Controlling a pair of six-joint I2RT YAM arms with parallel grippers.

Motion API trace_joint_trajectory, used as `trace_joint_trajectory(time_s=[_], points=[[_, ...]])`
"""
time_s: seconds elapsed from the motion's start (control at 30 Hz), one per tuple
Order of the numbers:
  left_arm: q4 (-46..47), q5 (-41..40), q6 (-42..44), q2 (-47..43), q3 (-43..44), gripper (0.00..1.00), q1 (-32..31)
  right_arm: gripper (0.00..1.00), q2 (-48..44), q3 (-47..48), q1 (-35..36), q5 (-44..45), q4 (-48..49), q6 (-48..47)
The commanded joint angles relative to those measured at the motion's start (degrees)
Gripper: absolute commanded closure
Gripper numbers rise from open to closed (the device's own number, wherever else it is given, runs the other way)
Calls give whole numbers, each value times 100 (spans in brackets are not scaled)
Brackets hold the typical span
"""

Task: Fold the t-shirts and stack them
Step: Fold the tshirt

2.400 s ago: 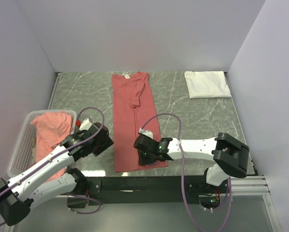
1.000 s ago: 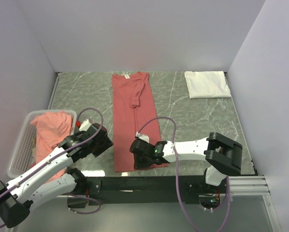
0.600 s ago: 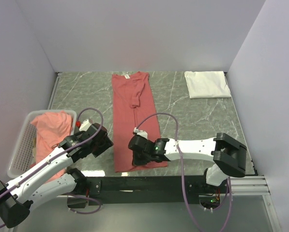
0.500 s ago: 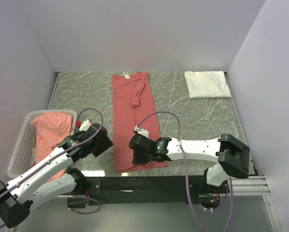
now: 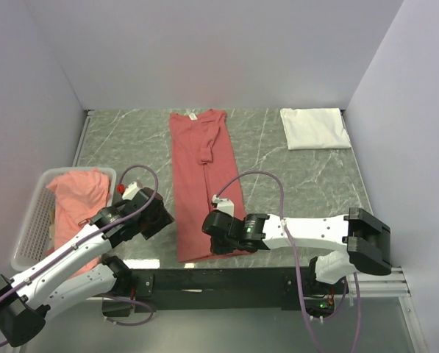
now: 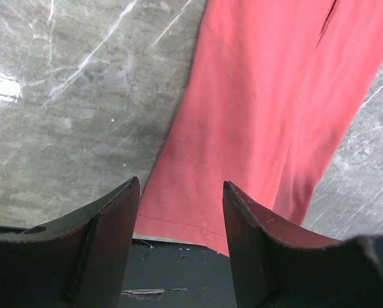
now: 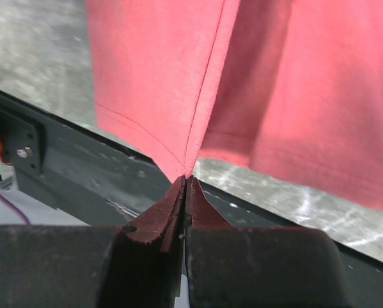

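A long salmon t-shirt (image 5: 203, 176), folded lengthwise, lies down the middle of the table, collar at the far end. My right gripper (image 5: 210, 232) is at its near hem. In the right wrist view the gripper (image 7: 186, 181) is shut on the hem of this t-shirt (image 7: 159, 77), and the cloth rises from the tips in a ridge. My left gripper (image 5: 164, 218) hovers just left of the same hem. Its wrist view shows it open (image 6: 180, 186) above the shirt's near left corner (image 6: 255, 122), holding nothing. A folded white t-shirt (image 5: 315, 127) lies at the far right.
A white mesh basket (image 5: 29, 229) at the near left holds another salmon t-shirt (image 5: 79, 195). The black rail (image 5: 204, 279) runs along the table's near edge just below the hem. White walls close in the marble table (image 5: 300, 184) on three sides.
The right gripper's jaws have closed on the salmon shirt's near hem, and that arm has shifted slightly to the right. The left arm has stayed where it was, open.
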Motion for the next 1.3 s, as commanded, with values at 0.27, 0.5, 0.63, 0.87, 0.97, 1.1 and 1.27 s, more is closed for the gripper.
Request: trace_joint_trajectory(time_s=[0.27, 0.5, 0.63, 0.87, 0.97, 1.1, 1.27], points=[[432, 272, 112, 70, -277, 40, 23, 99, 14, -169, 282, 307, -68, 341], [783, 527, 217, 281, -654, 39, 23, 99, 208, -213, 273, 632, -270, 403], [1073, 834, 261, 413, -997, 39, 23, 98, 234, -362, 229, 615, -166, 403], [1469, 1301, 305, 361, -1402, 41, -73, 98, 471, -511, 229, 448, 37, 394], [1487, 1362, 261, 212, -1499, 40, -205, 98, 550, -573, 220, 395, 125, 411], [1785, 1590, 305, 26, -1657, 41, -416, 98, 498, -591, 211, 421, 152, 447], [2057, 1678, 218, 290, -1762, 45, -820, 96, 401, -520, 176, 500, 11, 403]])
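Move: The t-shirt's near-left corner lies about 9 cm back from the left gripper, 4 cm to its right and 10 cm below. The right gripper, already pinching the hem at the inner edge of the left panel, is some 15 cm right and 7 cm back of the left one. From that right gripper, the mid-hem spot to lay it on is roughly 3 cm right, 1 cm back, 6 cm below; the near-left corner is about 12 cm left and 3 cm back, the near-right corner 11 cm right. Keep the right gripper shut on the hem and lower it about 6 cm to the tabletop, easing it some 3 cm right towards the right panel's edge. Sink the left gripper about 8 cm, then draw it back and swing it right towards the near-left corner, fingers kept open, wrist tipping further down and turning about 15 degrees clockwise. ##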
